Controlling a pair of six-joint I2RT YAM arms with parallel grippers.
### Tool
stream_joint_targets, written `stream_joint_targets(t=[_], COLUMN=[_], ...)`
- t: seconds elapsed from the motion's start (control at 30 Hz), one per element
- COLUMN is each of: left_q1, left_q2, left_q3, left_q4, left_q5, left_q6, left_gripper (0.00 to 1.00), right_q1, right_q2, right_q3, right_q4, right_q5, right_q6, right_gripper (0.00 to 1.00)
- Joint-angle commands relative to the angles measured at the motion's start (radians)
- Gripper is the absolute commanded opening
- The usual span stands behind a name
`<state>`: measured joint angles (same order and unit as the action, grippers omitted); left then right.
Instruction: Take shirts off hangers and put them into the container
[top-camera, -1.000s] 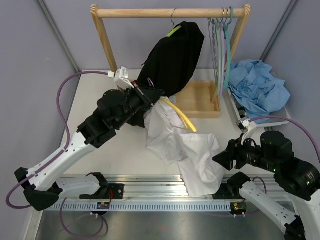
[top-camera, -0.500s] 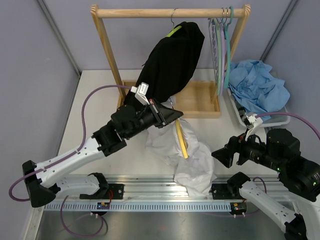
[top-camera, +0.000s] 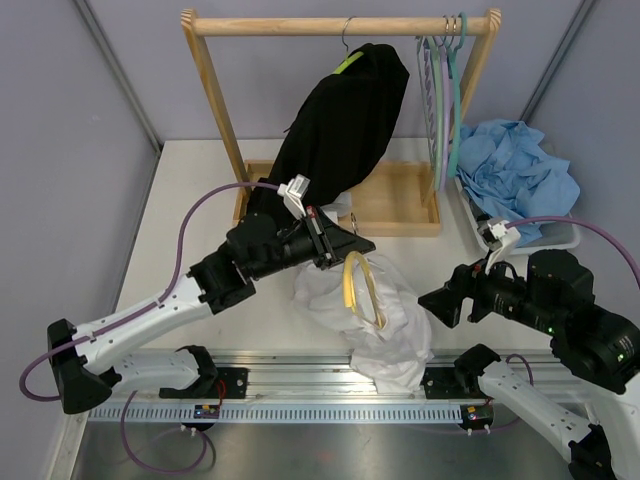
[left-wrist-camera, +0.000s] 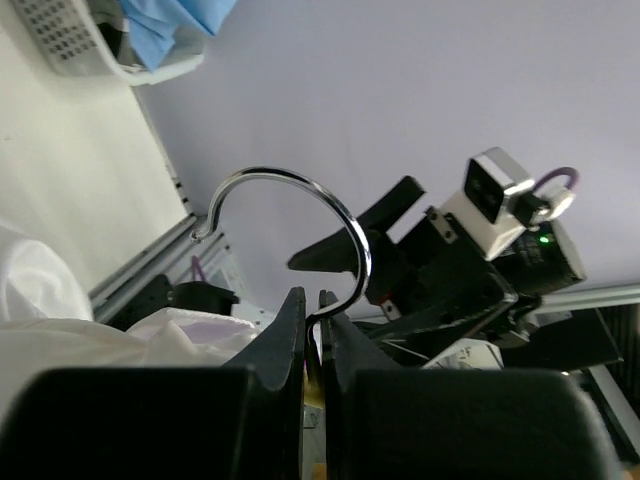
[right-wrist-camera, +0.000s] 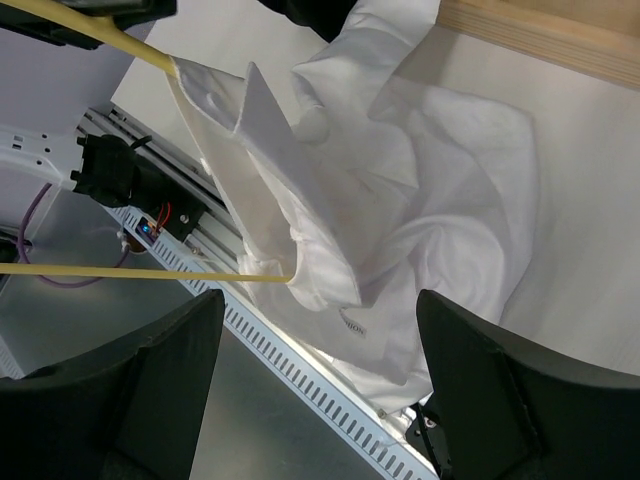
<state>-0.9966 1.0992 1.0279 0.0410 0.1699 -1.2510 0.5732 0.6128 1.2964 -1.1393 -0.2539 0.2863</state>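
Observation:
My left gripper (top-camera: 357, 246) is shut on the neck of the yellow hanger (top-camera: 356, 290), just under its metal hook (left-wrist-camera: 290, 185). The jaws (left-wrist-camera: 312, 305) stand nearly together on the wire. The white shirt (top-camera: 385, 320) lies bunched on the table under the hanger and droops over the front rail, its collar still caught on the yellow bar (right-wrist-camera: 100, 272). My right gripper (top-camera: 445, 305) is open just right of the shirt; its wide jaws (right-wrist-camera: 320, 300) hover beside the bunched cloth, holding nothing. The black shirt (top-camera: 345, 125) hangs on the rack. The container (top-camera: 556, 243) sits far right.
A wooden rack (top-camera: 340, 25) with a base tray (top-camera: 400, 205) stands at the back; several empty hangers (top-camera: 445, 90) hang at its right end. A light blue garment (top-camera: 515, 165) fills the container. The metal rail (top-camera: 300, 365) runs along the near edge.
My left arm swung the yellow hanger right and nearer, turning it. The white shirt slid down and bunched under it. My right gripper opened wider and let go of the shirt's edge.

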Motion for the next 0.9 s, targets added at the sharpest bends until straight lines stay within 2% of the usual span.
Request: stream_joint_targets(t=[0.0,0.2,0.4,0.43,0.5,0.53,0.63,0.67,0.8,0.87], left_q1=[0.012,-0.002,-0.031,-0.031,-0.031,-0.031,-0.031,-0.030,-0.013,0.004], left_q2=[-0.032,0.040,0.056,0.059,0.064,0.062,0.060,0.060,0.041,0.024], left_q3=[0.072,0.086,0.075,0.075,0.067,0.066,0.066,0.075,0.178,0.245], left_q4=[0.181,0.232,0.211,0.211,0.211,0.208,0.224,0.223,0.107,0.059], left_q5=[0.117,0.180,0.184,0.190,0.198,0.198,0.203,0.206,0.189,0.172], left_q6=[-0.109,-0.200,-0.199,-0.200,-0.202,-0.202,-0.205,-0.200,-0.095,-0.053], left_gripper=[0.00,0.00,0.00,0.00,0.00,0.00,0.00,0.00,0.00,0.00], right_q1=[-0.001,-0.001,-0.001,-0.001,-0.001,-0.001,-0.001,-0.001,0.001,-0.001], right_q2=[0.016,0.024,0.053,0.057,0.071,0.074,0.074,0.073,0.062,0.059], right_q3=[-0.006,-0.063,-0.127,-0.137,-0.141,-0.146,-0.160,-0.166,-0.181,-0.184], right_q4=[0.055,0.116,0.208,0.219,0.243,0.257,0.268,0.271,0.265,0.256], right_q5=[-0.015,-0.070,-0.137,-0.146,-0.165,-0.169,-0.177,-0.170,-0.148,-0.127], right_q6=[-0.012,-0.001,0.013,0.013,0.016,0.017,0.019,0.024,0.030,0.034], right_gripper=[0.85,0.79,0.70,0.64,0.59,0.54,0.35,0.25,0.01,0.00])
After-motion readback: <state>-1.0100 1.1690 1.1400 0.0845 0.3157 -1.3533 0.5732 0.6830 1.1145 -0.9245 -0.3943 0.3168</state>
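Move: Hanging from the hanger that the left hand holds by its hook, the white shirt's raised fold lies about 6 cm left, 2 cm ahead and 5 cm below the open right fingers. The yellow hanger's middle is some 12 cm left and 3 cm ahead, about hand height; the hanging black shirt stands roughly 25 cm ahead and 18 cm left. From the left hand that fold is about 6 cm right, 6 cm back and 9 cm lower. Reaching left, down and somewhat forward about 6 cm in all, the right hand brings its wide-open fingers onto the white shirt's fold beside the hanger arm and closes them to pinch the cloth, turning slightly counter-clockwise. The left hand keeps its grip on the hook and lifts the hanger some 4 cm while easing back and to the right, turning about 10 degrees clockwise. ##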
